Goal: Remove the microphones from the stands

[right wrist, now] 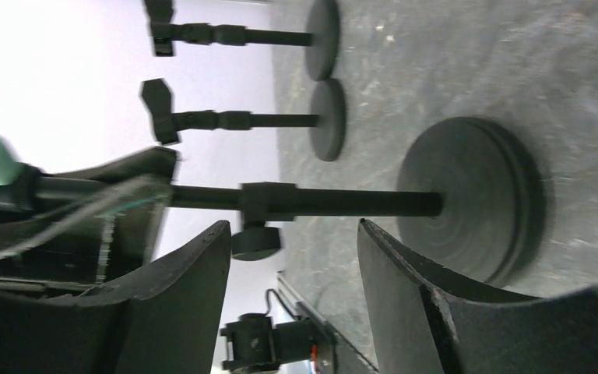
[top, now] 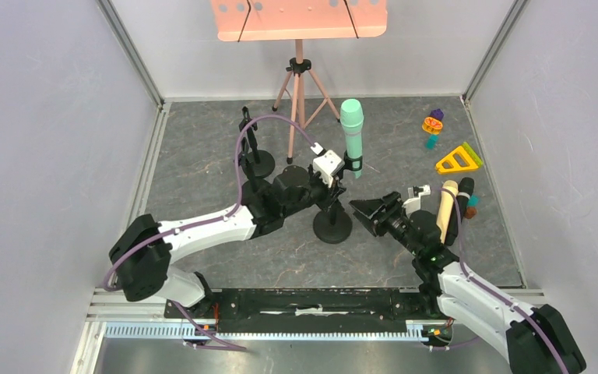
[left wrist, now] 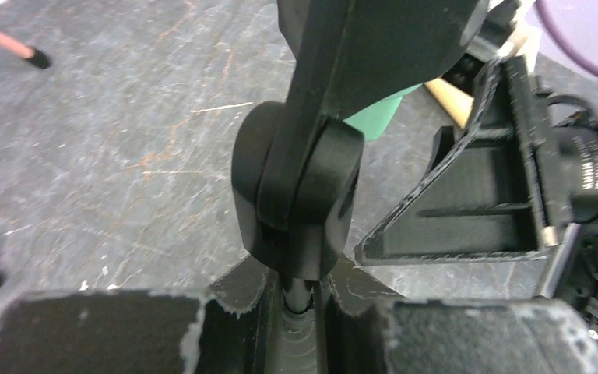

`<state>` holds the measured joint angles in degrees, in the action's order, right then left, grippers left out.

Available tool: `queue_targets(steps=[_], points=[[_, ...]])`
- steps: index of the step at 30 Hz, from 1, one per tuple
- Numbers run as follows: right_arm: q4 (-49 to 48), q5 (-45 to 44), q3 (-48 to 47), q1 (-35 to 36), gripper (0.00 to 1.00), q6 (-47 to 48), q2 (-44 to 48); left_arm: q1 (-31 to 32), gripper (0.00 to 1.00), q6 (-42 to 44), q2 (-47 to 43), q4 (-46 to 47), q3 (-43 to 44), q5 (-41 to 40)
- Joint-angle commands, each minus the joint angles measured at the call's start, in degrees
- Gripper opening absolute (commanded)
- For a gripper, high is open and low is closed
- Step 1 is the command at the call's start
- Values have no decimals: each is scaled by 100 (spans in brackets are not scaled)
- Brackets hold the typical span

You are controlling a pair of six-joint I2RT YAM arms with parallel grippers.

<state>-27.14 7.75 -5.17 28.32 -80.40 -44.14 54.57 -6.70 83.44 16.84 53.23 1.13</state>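
A mint-green microphone (top: pixel 351 134) stands upright in the clip of a black stand (top: pixel 332 224) with a round base, mid-table. My left gripper (top: pixel 329 193) is shut on the stand's pole just below the clip joint; in the left wrist view the jaws (left wrist: pixel 300 287) pinch the thin pole under the black joint (left wrist: pixel 296 195), with the microphone (left wrist: pixel 372 118) behind. My right gripper (top: pixel 369 209) is open and empty, just right of the stand. In the right wrist view its fingers (right wrist: pixel 292 227) straddle air beside the pole (right wrist: pixel 335 202) and base (right wrist: pixel 475 204).
Two empty black mic stands (top: pixel 254 160) stand at the back left, also in the right wrist view (right wrist: pixel 241 121). A pink music stand on a tripod (top: pixel 299 74) is at the back. Beige (top: pixel 447 209) and black (top: pixel 464 195) microphones and coloured toys (top: pixel 458 159) lie right.
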Motion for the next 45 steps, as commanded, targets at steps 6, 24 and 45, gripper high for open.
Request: queue_targets(steps=[6,24,45], points=[[2,348,-628,-28,67,-999,-114,146,2,432,-592,97,-105,-1951],[-1377,1545,-1306,58,67,-2026,-2156,195,2,-441,-656,232,-471,-2494],[-2515,1116,-1292,370,42,-2595,-3219,195,2,-447,-753,94,-533,-2486]])
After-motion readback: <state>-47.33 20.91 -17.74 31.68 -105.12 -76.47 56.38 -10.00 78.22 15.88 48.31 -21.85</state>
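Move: About 4 cm to the right hand's left, 2 cm ahead and 2 cm above it is the knob on the stand's pole; the stand's base is roughly 5 cm left, 2 cm ahead and 10 cm below. The green microphone, up in its holder, is some 18 cm above the right hand, 5 cm ahead and 2 cm left. From the left hand, already shut on the upper pole, the knob is straight below by some 6 cm. Keeping its grip on the upper pole, the left hand carries the stand about 6 cm left and a little forward, turning it some 20 degrees counter-clockwise, then holds still. The right hand rises about 3 cm, then follows some 8 cm left and slightly forward to the knob, rolling its wrist and swinging its fingers leftward; late on, its fingers partly close either side of the knob, contact not visible. ##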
